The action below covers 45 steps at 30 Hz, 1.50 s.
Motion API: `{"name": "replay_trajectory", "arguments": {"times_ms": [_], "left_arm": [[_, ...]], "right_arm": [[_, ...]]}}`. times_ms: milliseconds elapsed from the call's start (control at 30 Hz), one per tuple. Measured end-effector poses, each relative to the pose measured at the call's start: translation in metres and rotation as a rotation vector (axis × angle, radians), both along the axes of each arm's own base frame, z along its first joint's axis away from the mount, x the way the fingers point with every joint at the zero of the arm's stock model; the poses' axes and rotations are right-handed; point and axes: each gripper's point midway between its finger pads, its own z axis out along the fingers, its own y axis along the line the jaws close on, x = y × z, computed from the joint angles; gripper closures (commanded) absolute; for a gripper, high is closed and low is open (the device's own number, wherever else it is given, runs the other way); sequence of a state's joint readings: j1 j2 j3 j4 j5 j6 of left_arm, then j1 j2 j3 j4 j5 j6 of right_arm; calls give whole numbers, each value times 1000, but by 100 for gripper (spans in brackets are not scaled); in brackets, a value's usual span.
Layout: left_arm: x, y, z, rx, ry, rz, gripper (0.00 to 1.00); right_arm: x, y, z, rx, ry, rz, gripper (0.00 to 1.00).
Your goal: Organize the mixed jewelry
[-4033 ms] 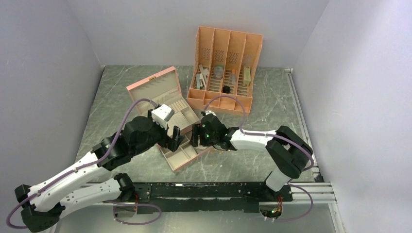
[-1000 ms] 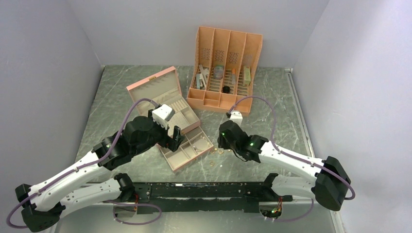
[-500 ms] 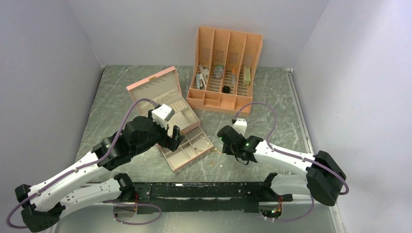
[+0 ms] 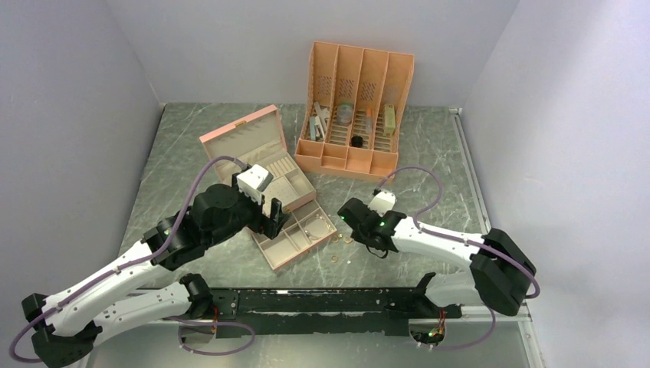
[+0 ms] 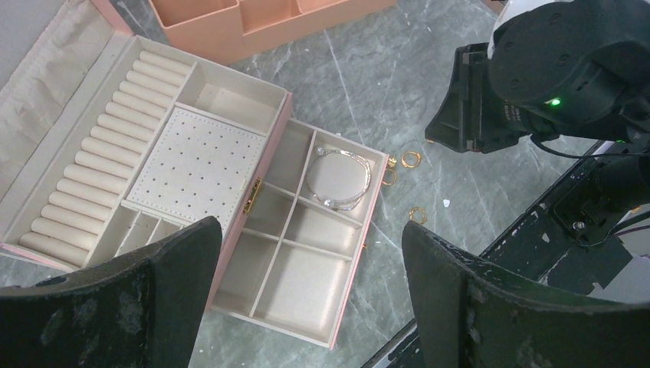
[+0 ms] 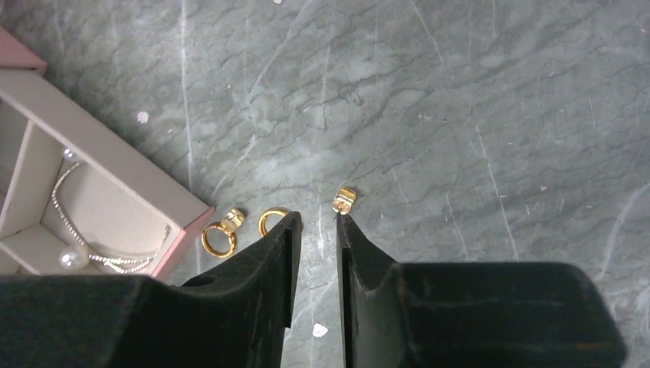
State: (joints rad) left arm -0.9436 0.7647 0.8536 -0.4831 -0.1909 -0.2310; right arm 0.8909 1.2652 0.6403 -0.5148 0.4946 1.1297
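The mixed jewelry lies on the marble table just right of the pink jewelry box's pulled-out drawer [image 6: 115, 180]. It is a gold ring with a stone [image 6: 218, 238], a plain gold ring [image 6: 270, 222] and a small gold piece [image 6: 344, 201]. Another gold ring [image 5: 418, 215] lies nearer the front edge. My right gripper [image 6: 316, 218] hangs low over them, jaws open only a narrow gap with nothing between. The small gold piece sits at its right fingertip. My left gripper [image 5: 310, 238] is wide open above the drawer [image 5: 306, 253].
A silver bracelet with pearls [image 5: 341, 180] lies in one drawer compartment. The pink box's lid [image 4: 241, 138] stands open at the back left. An orange slotted organizer [image 4: 356, 100] with grey and black oddments stands at the back. A black rail [image 4: 322, 299] runs along the near edge.
My right arm has moved to the right toward the gold rings beside the drawer, and its jaws have narrowed. The left arm has hardly moved.
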Motion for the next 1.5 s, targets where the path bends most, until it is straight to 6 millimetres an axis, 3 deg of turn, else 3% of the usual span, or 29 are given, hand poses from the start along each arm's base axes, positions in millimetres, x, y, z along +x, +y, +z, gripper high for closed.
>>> {"name": "replay_trajectory", "arguments": {"times_ms": [667, 1233, 1400, 1500], "left_arm": [[-4, 2, 7, -25, -13, -11, 8], [-4, 2, 7, -26, -13, -11, 8], [-4, 2, 7, -26, -13, -11, 8], [-4, 2, 7, -25, -13, -11, 8]], "right_arm": [[-1, -9, -17, -91, 81, -129, 79], [-1, -8, -18, -89, 82, -131, 90], [-2, -9, -19, -96, 86, -130, 100], [-2, -9, -19, -97, 87, -128, 100]]}}
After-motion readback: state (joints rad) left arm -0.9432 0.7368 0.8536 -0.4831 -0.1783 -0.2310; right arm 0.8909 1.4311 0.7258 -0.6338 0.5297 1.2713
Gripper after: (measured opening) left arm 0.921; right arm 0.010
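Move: The right hand hovers just above the small gold earring, which lies some 1 cm ahead, 1 cm to its right and 3 cm below. A gold ring lies about 3 cm to the hand's left and level with it, the matching earring about 5 cm left and level too, and the bracelet in the open drawer 11 cm left and 3 cm ahead, all near table height. From the left hand the aimed-at earring is roughly 20 cm right, 1 cm ahead and 23 cm below. The right hand first sinks about 2 cm onto the lone gold earring, shifting nearly 1 cm to its right as the wrist tilts and turns slightly clockwise, some 10 degrees in all. Then it stays low at the table with hardly any travel, while the partly open fingers close slowly and then completely, their tips coming together on the earring to pinch it. ##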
